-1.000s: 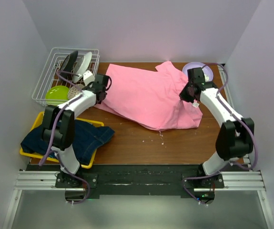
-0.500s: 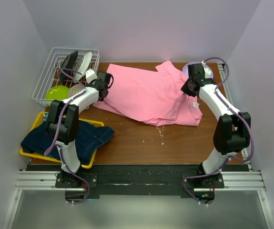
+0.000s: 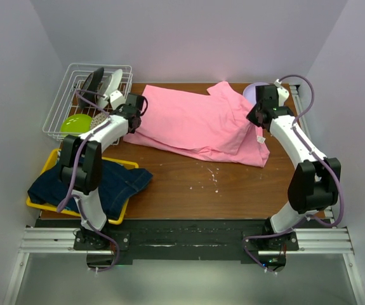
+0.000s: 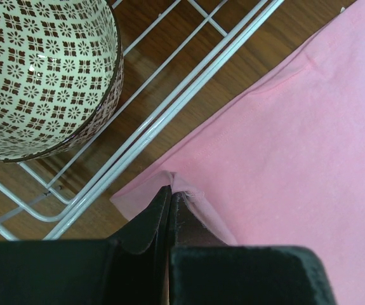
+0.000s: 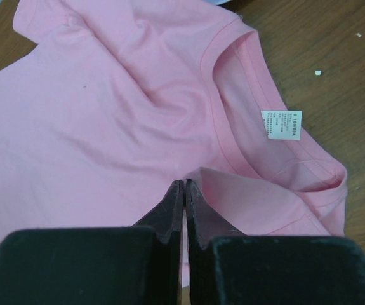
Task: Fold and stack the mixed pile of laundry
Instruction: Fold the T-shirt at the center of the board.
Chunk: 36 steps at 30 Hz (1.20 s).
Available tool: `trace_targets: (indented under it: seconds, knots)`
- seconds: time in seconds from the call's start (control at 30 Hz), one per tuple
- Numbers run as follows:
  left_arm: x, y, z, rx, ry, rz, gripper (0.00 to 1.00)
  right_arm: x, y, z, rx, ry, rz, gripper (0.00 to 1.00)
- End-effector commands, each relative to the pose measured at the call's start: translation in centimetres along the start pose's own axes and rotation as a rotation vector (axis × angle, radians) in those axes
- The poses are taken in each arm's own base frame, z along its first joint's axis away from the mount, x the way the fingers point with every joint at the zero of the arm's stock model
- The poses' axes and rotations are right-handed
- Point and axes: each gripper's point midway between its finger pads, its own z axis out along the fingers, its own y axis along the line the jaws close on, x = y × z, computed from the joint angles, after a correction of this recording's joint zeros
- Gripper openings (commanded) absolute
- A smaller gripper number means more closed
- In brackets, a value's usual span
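A large pink T-shirt (image 3: 195, 124) lies spread across the far half of the wooden table. My left gripper (image 3: 133, 113) is shut on its left edge, pinching a fold of pink cloth (image 4: 188, 190) between the black fingertips, close to the wire rack. At the shirt's right side my right gripper (image 3: 256, 114) is shut on a fold near the collar; the collar with its white label (image 5: 281, 124) shows just beyond the tips (image 5: 183, 184). A dark blue denim garment (image 3: 106, 184) lies in the yellow tray at the near left.
A white wire rack (image 3: 74, 101) at the far left holds a patterned bowl (image 4: 36, 70), a green bowl (image 3: 75, 124) and a dark and a white plate. The shallow yellow tray (image 3: 49, 159) sits at the near left. A pale purple plate (image 3: 252, 90) peeks out behind the shirt at the far right.
Both arms have moved toward the far side with the shirt in their grip. The near edge of the shirt has been drawn back, so it lies flatter and farther from me.
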Motion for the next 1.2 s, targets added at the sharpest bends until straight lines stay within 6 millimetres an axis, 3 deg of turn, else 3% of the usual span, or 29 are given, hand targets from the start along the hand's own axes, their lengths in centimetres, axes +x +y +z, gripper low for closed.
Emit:
trace_targets:
  seconds: [0.0,0.57,0.87,1.17]
  knots:
    - [-3.2,0.0,-0.6,-0.006,-0.079,-0.023,0.01,-2.3,-1.2,-1.0,0.024,-0.074,0.017,0.00]
    - [-3.4,-0.8,0.3,0.006,-0.062,-0.007,0.01,-3.6,-3.5,-1.4,0.050,-0.116,0.071,0.00]
    - [-2.6,-3.4,2.0,0.067,-0.031,0.048,0.02,-3.4,-4.4,-1.0,0.069,-0.110,0.079,0.00]
    - [-2.6,-4.1,2.8,0.064,-0.025,0.061,0.02,-3.6,-6.2,-0.8,0.109,-0.129,0.098,0.00]
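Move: Beside the dish rack, the left hand holds a T-shirt edge, low over the cloth; the shirt's far left corner lies about 18 cm ahead and 6 cm right. The rack rim is some 4 cm left and 2 cm ahead, the patterned bowl 12 cm left and 3 cm ahead. The right hand holds the edge higher up, with the collar tag about 8 cm right, level fore and aft, and the lilac plate 14 cm ahead and 8 cm right. Drawing the held edge sideways, the right hand goes about 5.5 cm right towards the collar tag and some 2 cm back, turning slightly clockwise. The left hand hardly stirs at first, then carries its edge 3.5 cm forward towards the far left corner, rising slightly before sinking to end a little lower. Both sets of fingers stay shut on the cloth. ##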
